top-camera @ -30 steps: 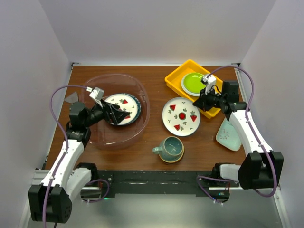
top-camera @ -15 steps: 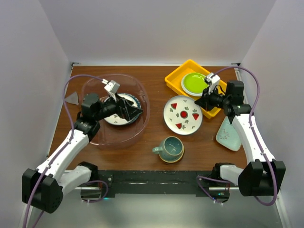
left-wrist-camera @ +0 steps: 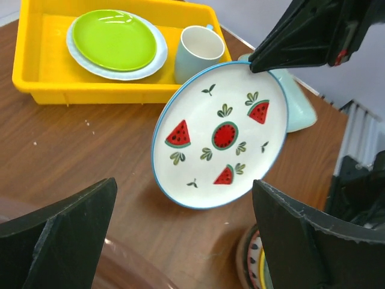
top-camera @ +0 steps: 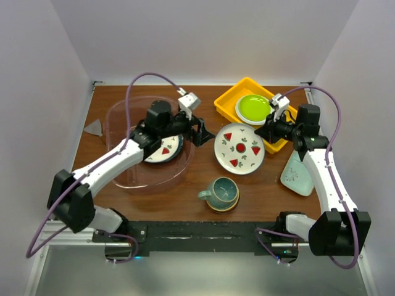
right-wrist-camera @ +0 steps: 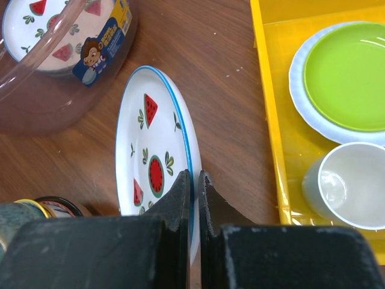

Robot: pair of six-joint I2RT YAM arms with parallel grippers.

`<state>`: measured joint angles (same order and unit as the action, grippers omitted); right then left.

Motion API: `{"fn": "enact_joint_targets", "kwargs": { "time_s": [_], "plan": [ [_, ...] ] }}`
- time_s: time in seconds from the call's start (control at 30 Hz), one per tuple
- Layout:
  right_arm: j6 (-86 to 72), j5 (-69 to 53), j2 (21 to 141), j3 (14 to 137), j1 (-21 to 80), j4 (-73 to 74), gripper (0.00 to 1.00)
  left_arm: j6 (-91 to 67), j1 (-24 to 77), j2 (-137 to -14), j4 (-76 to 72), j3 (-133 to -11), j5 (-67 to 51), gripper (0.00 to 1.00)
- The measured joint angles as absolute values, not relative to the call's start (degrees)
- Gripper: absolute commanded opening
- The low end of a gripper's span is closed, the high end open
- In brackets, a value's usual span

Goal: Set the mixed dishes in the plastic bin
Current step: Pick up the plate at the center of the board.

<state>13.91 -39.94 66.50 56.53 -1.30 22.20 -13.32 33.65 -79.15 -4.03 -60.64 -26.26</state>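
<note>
My right gripper (top-camera: 266, 131) (right-wrist-camera: 195, 177) is shut on the right rim of a white watermelon plate (top-camera: 239, 148) (left-wrist-camera: 222, 135) (right-wrist-camera: 150, 156), holding it tilted with its left edge low over the table. My left gripper (top-camera: 200, 132) (left-wrist-camera: 186, 241) hangs open just past the plastic bin's (top-camera: 123, 166) (right-wrist-camera: 60, 78) right rim, facing that plate with nothing between its fingers. Another watermelon plate (top-camera: 162, 150) (right-wrist-camera: 60, 24) lies inside the bin. A teal mug (top-camera: 220, 193) on a saucer stands near the front. A pale mint dish (top-camera: 297, 174) (left-wrist-camera: 301, 108) lies at the right edge.
A yellow tray (top-camera: 229, 98) (left-wrist-camera: 36, 78) (right-wrist-camera: 271, 120) at the back right holds a lime-green plate (top-camera: 254, 108) (left-wrist-camera: 114, 39) (right-wrist-camera: 346, 75) and a plain white cup (left-wrist-camera: 201, 51) (right-wrist-camera: 349, 183). A small grey piece (top-camera: 94, 127) lies left of the bin.
My left arm has swung out of the bin to the right, its open gripper now beyond the bin's right rim. The right gripper has shifted the plate slightly.
</note>
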Motion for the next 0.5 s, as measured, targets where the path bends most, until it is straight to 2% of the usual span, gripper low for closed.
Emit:
{"fn": "enact_joint_targets", "kwargs": {
  "time_s": [0.43,0.5],
  "plan": [
    [13.5,-42.6,67.2,56.5,-1.5,22.2,0.00,8.2,37.2,-104.5,8.3,-81.8,-28.9,1.00],
    [13.5,-43.2,67.2,56.5,-1.5,22.2,0.00,10.0,37.2,-106.9,10.3,-84.6,-30.9,0.95]
  ]
}}
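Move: The watermelon plate hangs in my right hand by its rim. From my open left hand, its middle lies about 12 cm right, 1 cm ahead and 9 cm lower; from my right hand it is about 8 cm left, 4 cm back and 3 cm down. Also from my left hand, the yellow tray sits some 17 cm ahead and 19 cm right, and the mug 12 cm back and 6 cm right, both roughly 15 cm lower. I swoop my left hand down about 8 cm while carrying it some 7 cm right and 5 cm forward, to the free left rim of the plate. As it sinks, its fingers tip some 20 degrees further down and swing clockwise, staying wide open with one coming close to the plate's face. My right hand stays in place and keeps its pinch on the rim. ##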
